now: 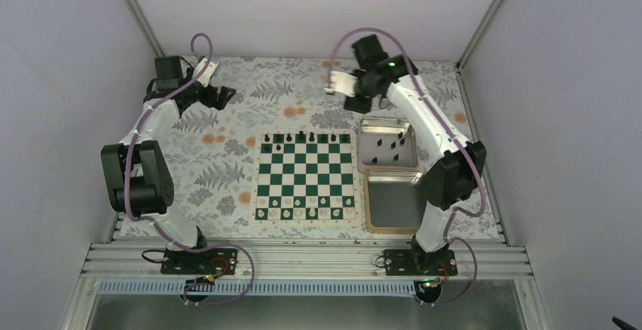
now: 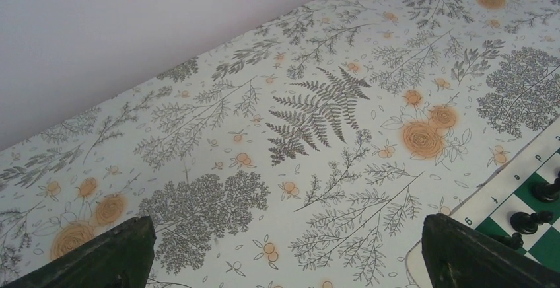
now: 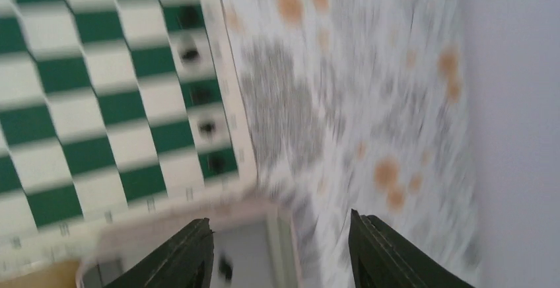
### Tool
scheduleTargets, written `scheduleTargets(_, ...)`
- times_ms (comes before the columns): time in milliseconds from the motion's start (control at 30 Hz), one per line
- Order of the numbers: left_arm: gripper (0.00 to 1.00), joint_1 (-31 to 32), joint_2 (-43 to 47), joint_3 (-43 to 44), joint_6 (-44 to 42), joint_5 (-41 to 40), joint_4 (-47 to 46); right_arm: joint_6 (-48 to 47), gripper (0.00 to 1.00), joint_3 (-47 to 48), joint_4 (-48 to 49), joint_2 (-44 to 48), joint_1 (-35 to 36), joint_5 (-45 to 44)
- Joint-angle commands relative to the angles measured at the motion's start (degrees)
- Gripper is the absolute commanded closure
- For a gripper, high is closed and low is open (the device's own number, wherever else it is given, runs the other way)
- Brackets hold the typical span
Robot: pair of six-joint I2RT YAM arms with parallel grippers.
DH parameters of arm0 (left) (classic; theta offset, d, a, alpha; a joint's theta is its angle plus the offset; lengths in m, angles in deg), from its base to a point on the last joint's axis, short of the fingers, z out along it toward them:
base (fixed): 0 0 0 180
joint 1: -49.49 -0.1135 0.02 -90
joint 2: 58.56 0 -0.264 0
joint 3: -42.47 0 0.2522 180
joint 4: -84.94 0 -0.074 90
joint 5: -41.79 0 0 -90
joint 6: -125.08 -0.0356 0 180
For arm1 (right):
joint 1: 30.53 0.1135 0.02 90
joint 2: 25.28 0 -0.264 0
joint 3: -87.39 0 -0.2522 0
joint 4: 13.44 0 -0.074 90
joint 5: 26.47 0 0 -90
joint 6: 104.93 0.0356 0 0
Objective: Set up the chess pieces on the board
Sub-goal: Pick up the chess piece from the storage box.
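Note:
The green and white board lies mid-table. Tiny black chess pieces stand along its far rows, and several more lie in the far silver tin to its right. My right gripper hovers above the table just beyond the board's far right corner. The blurred right wrist view shows that gripper open and empty over the tin's corner, with one black piece below. My left gripper is far left of the board; it is wide open over the floral cloth.
Small white pieces line the board's near row. A second silver tin sits nearer, right of the board, with nothing in it. The board's corner with black pieces shows in the left wrist view. White walls close the back and sides.

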Motion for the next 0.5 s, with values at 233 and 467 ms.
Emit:
scheduleTargets(233,0.0,0.36,-2.51,5.65,0.23,0.39,1.56,-0.06,0.42,-22.49,3.31,2.37,-16.25,-3.65)
scheduleTargets(467,0.0,0.72,-3.15,5.77,-0.2,-1.61,1.98,0.65,0.4,-21.59,2.47,-5.57,-17.9,-3.13)
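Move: The black chess piece the right hand seems to be coming for stands in the far storage box, about 15 cm to this hand's right, 1 cm back and some 22 cm below. From the same hand, a second piece is about 18 cm to the right and 2 cm back, and a third about 13 cm to the right and 5 cm back, both at that depth. From the left hand the target piece lies roughly 45 cm to the right, 10 cm back and 17 cm below. The right hand swings quickly about 15 cm to the right off the board side and sinks some 13 cm as it goes, its sideways travel ending first and the last centimetres going down over the pieces in the far storage box. On the way the wrist turns clockwise by nearly 20 degrees and brings the fingers closer to straight down, while they stay a little over half open, touching nothing; the empty left hand only eases a centimetre or two forward and up. ##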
